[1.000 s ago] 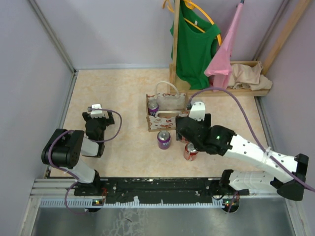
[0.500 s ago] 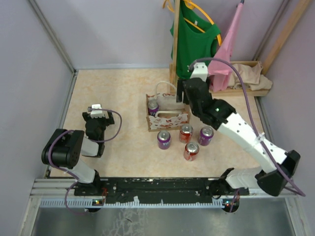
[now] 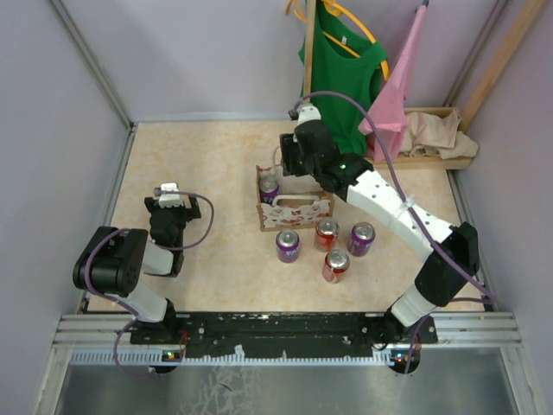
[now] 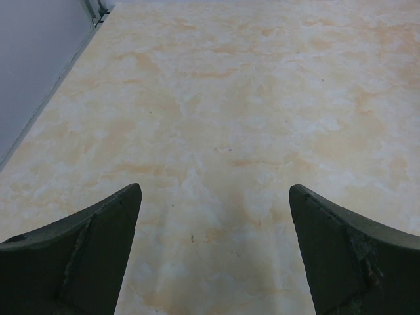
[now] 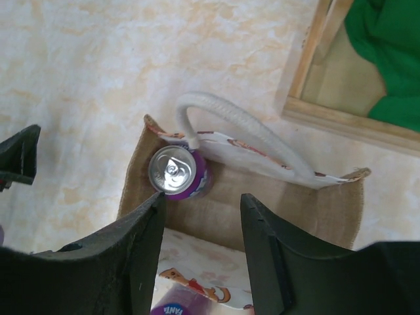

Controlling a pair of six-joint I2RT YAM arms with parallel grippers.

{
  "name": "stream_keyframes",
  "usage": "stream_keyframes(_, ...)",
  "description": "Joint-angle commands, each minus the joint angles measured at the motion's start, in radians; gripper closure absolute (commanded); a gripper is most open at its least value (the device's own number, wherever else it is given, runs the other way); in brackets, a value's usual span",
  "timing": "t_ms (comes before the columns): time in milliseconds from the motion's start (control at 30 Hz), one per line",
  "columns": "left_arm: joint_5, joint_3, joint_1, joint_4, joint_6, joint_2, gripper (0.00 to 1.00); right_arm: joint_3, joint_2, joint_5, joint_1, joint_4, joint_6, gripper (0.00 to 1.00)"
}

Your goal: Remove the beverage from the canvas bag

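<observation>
The canvas bag (image 3: 294,207), cream with red floral print and white loop handles, stands mid-table. One purple can (image 3: 269,188) stands upright in its left corner; in the right wrist view the can (image 5: 177,174) shows from above inside the bag (image 5: 295,203). My right gripper (image 3: 292,160) hovers above the bag's far side, open and empty; in its own view the gripper (image 5: 202,200) is just right of the can. My left gripper (image 3: 166,201) rests open and empty at the left, over bare table (image 4: 216,190).
Several cans stand in front of the bag: purple (image 3: 288,245), red (image 3: 326,233), purple (image 3: 361,238), red (image 3: 335,265). A wooden rack (image 3: 406,156) with green and pink garments and a beige cloth (image 3: 436,131) stands behind right. Grey walls enclose the table.
My right arm has swung from the cans in front of the bag up and back over the bag, open throughout. The left arm has not moved.
</observation>
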Motion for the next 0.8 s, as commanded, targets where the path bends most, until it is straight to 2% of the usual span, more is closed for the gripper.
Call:
stream_keyframes(0,-0.007,-0.006,0.0,0.038,-0.01,0.007,0.0,-0.005,0.005,-0.107,0.004,0.04,0.004,0.51)
stream_keyframes(100,-0.007,-0.006,0.001,0.038,-0.009,0.007,0.0,-0.004,0.04,-0.136,0.011,0.041,0.001,0.48)
stream_keyframes(300,-0.007,-0.006,0.0,0.038,-0.01,0.008,0.0,0.024,0.155,-0.149,0.025,0.04,-0.002,0.3)
stream_keyframes(400,-0.007,-0.006,0.001,0.038,-0.009,0.007,0.0,0.045,0.2,-0.145,0.028,0.032,-0.004,0.24)
stream_keyframes(600,-0.007,-0.007,0.001,0.038,-0.009,0.008,0.0,0.053,0.252,-0.11,0.029,0.034,-0.009,0.17)
stream_keyframes(767,-0.007,-0.006,0.001,0.038,-0.01,0.007,0.0,0.041,0.252,-0.114,0.03,0.052,0.0,0.02)
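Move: The last purple can, in the bag's far left corner, lies about 2 cm ahead of the right hand, 6 cm to its left and 20 cm below. The bag's middle is 7 cm right of that can; outside, at the same height, the front purple can is 14 cm nearer and 5 cm right of it. From the left hand the bagged can is 26 cm right, 2 cm ahead, 3 cm lower. The right hand sinks about 12 cm and shifts 4 cm left towards the bagged can, tipping down, opening wide. ##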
